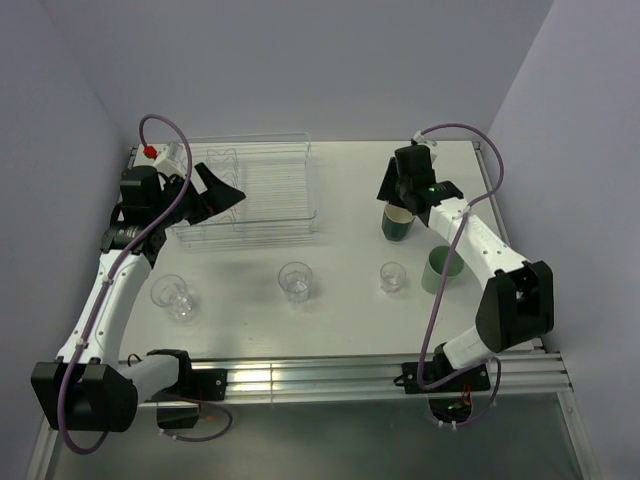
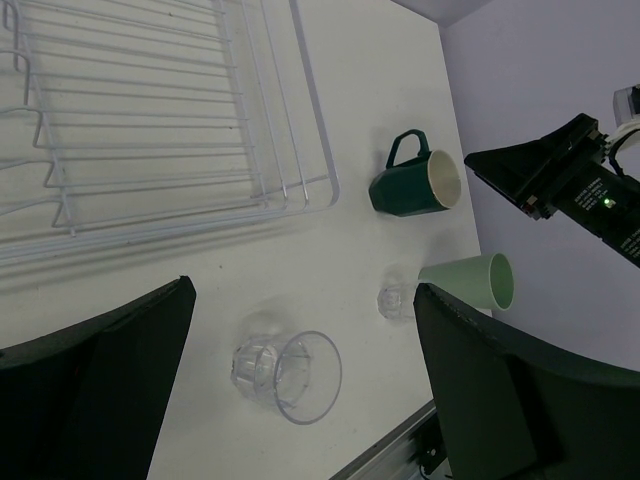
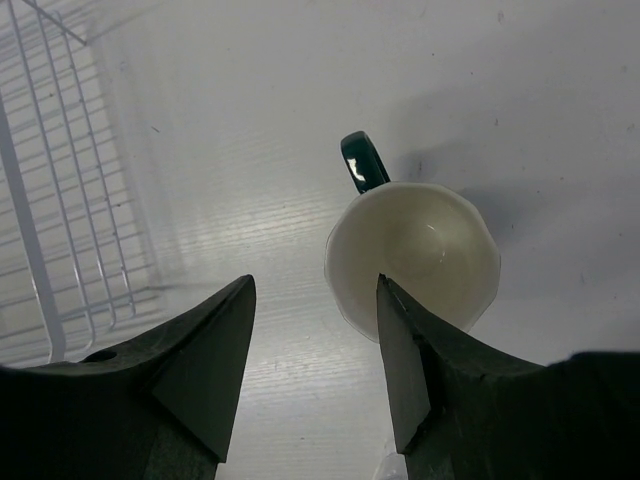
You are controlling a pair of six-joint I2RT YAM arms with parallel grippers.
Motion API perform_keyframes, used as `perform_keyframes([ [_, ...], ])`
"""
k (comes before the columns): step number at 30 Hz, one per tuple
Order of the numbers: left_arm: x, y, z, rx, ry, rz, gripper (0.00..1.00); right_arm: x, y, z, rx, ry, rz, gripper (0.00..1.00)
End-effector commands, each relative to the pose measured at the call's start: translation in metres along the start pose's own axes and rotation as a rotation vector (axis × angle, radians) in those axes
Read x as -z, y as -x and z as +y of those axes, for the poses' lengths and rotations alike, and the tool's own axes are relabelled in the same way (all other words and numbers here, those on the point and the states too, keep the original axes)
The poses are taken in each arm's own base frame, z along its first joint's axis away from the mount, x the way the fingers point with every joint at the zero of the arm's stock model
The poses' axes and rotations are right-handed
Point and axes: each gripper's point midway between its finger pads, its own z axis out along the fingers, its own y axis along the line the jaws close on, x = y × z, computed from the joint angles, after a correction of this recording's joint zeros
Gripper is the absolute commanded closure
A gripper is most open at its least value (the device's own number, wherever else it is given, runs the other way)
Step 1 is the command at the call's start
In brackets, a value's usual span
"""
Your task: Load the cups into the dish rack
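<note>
The dark green mug (image 1: 398, 224) stands upright right of the clear dish rack (image 1: 262, 195). My right gripper (image 1: 396, 193) hovers just above it, open. In the right wrist view its jaws (image 3: 315, 285) straddle the left rim of the mug's cream inside (image 3: 420, 255) without touching; the handle (image 3: 361, 160) points away. The mint cup (image 1: 442, 270) and three clear glasses (image 1: 175, 297) (image 1: 296, 280) (image 1: 393, 276) stand along the front. My left gripper (image 1: 222, 190) hangs wide open over the rack's left end, empty; its view looks down past the jaws (image 2: 305, 290) at a glass (image 2: 285, 375).
The rack (image 2: 316, 105) holds no cups. The left wrist view also shows the mug (image 2: 412, 185), the mint cup (image 2: 480, 280) and a small glass (image 2: 395, 298). Grey walls close the back and both sides. A metal rail (image 1: 330, 375) runs along the near edge.
</note>
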Motion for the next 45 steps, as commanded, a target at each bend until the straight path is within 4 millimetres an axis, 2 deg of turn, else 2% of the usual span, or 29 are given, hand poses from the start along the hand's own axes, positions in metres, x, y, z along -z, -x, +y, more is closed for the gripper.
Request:
perform_keyframes([
  [1,0.002,0.01,-0.008,-0.033,-0.014,-0.029,0.01,-0.009,-0.008,-0.003,0.013,-0.028,0.02,0.41],
  [17,-0.002,0.008,-0.002,-0.018,0.004,-0.015,0.01,-0.029,-0.039,-0.006,0.049,-0.062,0.106,0.44],
  [27,-0.005,0.006,0.002,-0.008,0.019,-0.004,0.01,-0.043,-0.05,-0.009,0.063,-0.095,0.136,0.46],
  [39,-0.007,0.003,0.004,0.002,0.017,0.009,0.01,-0.054,-0.052,-0.01,0.09,-0.128,0.144,0.52],
  [41,-0.007,0.004,0.003,0.0,0.016,0.006,0.01,-0.055,-0.054,-0.01,0.093,-0.129,0.152,0.55],
  [44,-0.007,0.004,0.003,0.0,0.016,0.006,0.01,-0.057,-0.055,-0.01,0.1,-0.136,0.156,0.64],
  [45,-0.007,0.004,0.003,0.0,0.016,0.006,0.01,-0.057,-0.054,-0.01,0.099,-0.138,0.155,0.7],
])
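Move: The green mug that the right hand goes for stands with its middle about 3 cm to the right, straight ahead at 0, and some 13 cm below, handle pointing forward. From the mug, the small glass is about 13 cm back and 1 cm left, the light green cup 12 cm back and 10 cm right, and the dish rack's middle 9 cm farther out and 38 cm left. From the left hand the mug lies roughly 7 cm ahead, 39 cm right and 22 cm lower. The right hand sinks almost straight down, about 9 cm in two or three eased steps, onto the left side of the green mug's rim, its wrist tipping some 10 degrees further towards pointing down. The half-open fingers narrow slightly on the way and then more quickly at the bottom, to about a third open, one finger inside the mug and the other outside so that they straddle its left wall; a firm pinch can't yet be seen. ##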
